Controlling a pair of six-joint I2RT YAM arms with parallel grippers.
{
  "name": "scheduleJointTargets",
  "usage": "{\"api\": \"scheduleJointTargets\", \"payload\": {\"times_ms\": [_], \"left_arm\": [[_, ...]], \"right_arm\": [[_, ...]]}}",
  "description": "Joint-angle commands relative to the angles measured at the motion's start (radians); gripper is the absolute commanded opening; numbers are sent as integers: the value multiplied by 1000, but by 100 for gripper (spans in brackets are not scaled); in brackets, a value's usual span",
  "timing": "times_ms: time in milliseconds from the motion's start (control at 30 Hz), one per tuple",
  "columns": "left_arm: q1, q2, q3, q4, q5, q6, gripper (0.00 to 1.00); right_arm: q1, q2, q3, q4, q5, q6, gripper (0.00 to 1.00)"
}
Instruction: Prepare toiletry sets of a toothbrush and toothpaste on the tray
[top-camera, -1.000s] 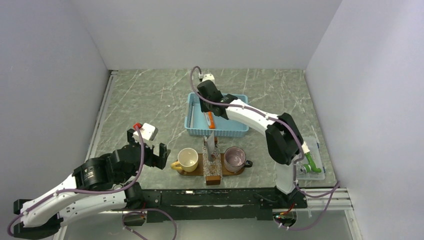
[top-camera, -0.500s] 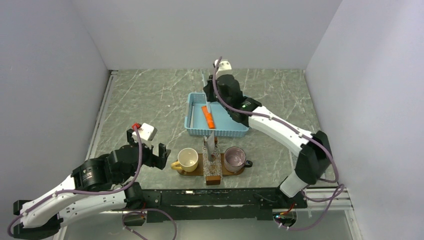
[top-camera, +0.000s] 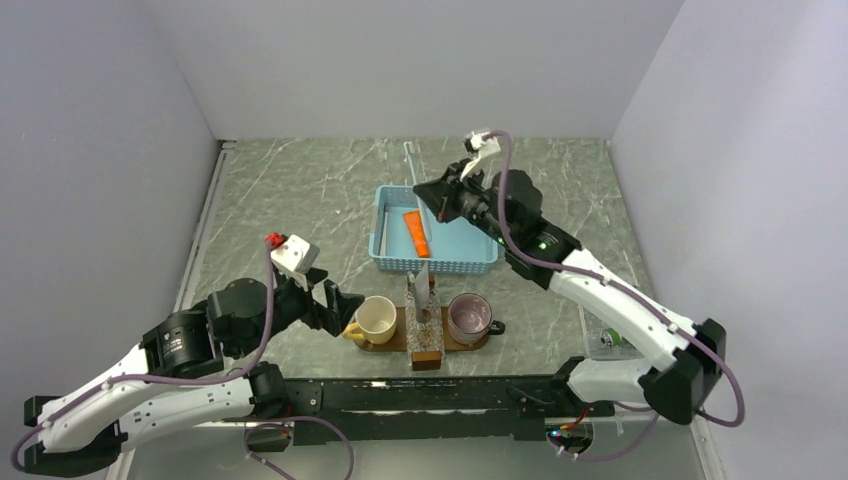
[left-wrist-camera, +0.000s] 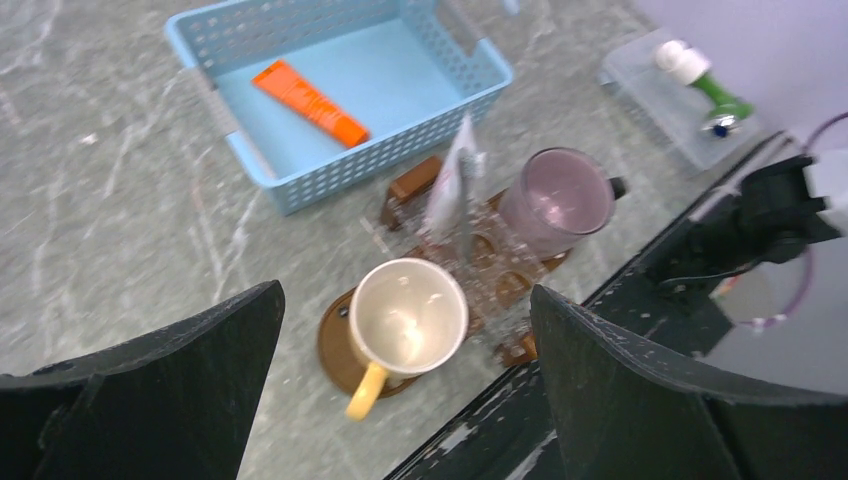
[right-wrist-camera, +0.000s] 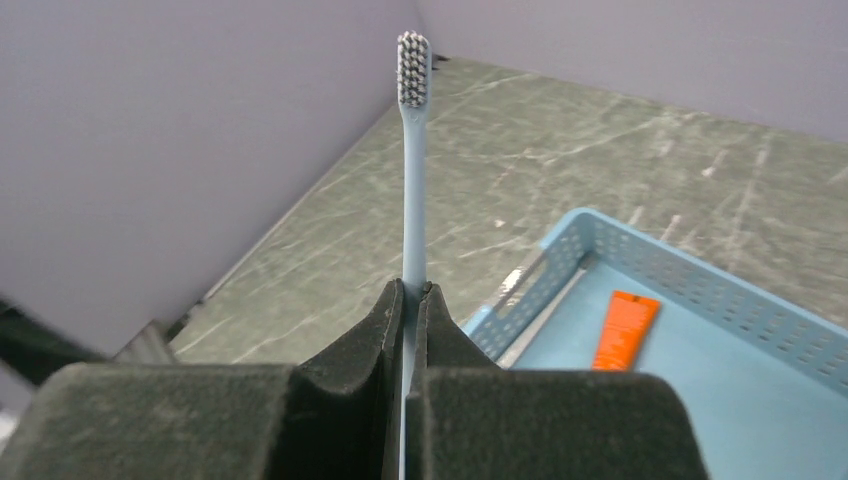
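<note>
My right gripper (top-camera: 432, 196) hangs above the far left corner of the light-blue basket (top-camera: 480, 262), shut on a pale-blue toothbrush (top-camera: 410, 163). In the right wrist view the toothbrush (right-wrist-camera: 413, 170) sticks out of the pinched gripper (right-wrist-camera: 411, 292) with its bristles at the far end. An orange toothpaste tube (top-camera: 416, 232) lies flat in the basket. The dark-brown tray (top-camera: 398, 341) sits at the near edge. My left gripper (top-camera: 338, 300) is open beside the tray's left end, and in its own view the gripper (left-wrist-camera: 400, 400) holds nothing.
On the tray stand a yellow-handled mug (top-camera: 376, 318), a purple cup (top-camera: 468, 317) and a clear holder (top-camera: 425, 315) between them. A small clear box (top-camera: 612, 338) with a green item lies at the right near edge. Grey walls close in three sides.
My right arm has lifted the toothbrush out of the basket and swung its body to the right. The left gripper has shifted a little toward the tray, still open.
</note>
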Motion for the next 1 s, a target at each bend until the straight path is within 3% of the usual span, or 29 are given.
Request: {"api": "scheduleJointTargets", "payload": {"times_ms": [0, 500, 967], "left_arm": [[5, 27, 42, 153, 136, -16, 99], [3, 52, -31, 420, 394, -124, 99], [3, 104, -110, 649, 571, -172, 99]], "right_arm": [[15, -118, -83, 113, -166, 68, 0], [123, -345, -356, 457, -313, 293, 0], [157, -271, -458, 850, -387, 548, 0]]}}
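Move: Some 17 cm ahead of the open left gripper, 16 cm to its right and 7 cm higher is the toothbrush, already pinched by the right hand. The yellow mug stands about 5 cm ahead of the left hand, 8 cm to its right and 19 cm below; the clear stand is 10 cm right of that mug, level with it. From the right hand, the left gripper lies some 17 cm back, 16 cm left and 7 cm lower, the orange toothpaste 10 cm straight ahead, 27 cm down. Bringing the toothbrush back about 16 cm towards the left gripper and up 5 cm, the right hand keeps its pinch while turning counter-clockwise and rolling its left side up, some 30 degrees each. The left hand, fingers wide open, comes to meet it: about 10 cm right, also up and back, turning clockwise with its right side rising so its fingers face the handle end. ##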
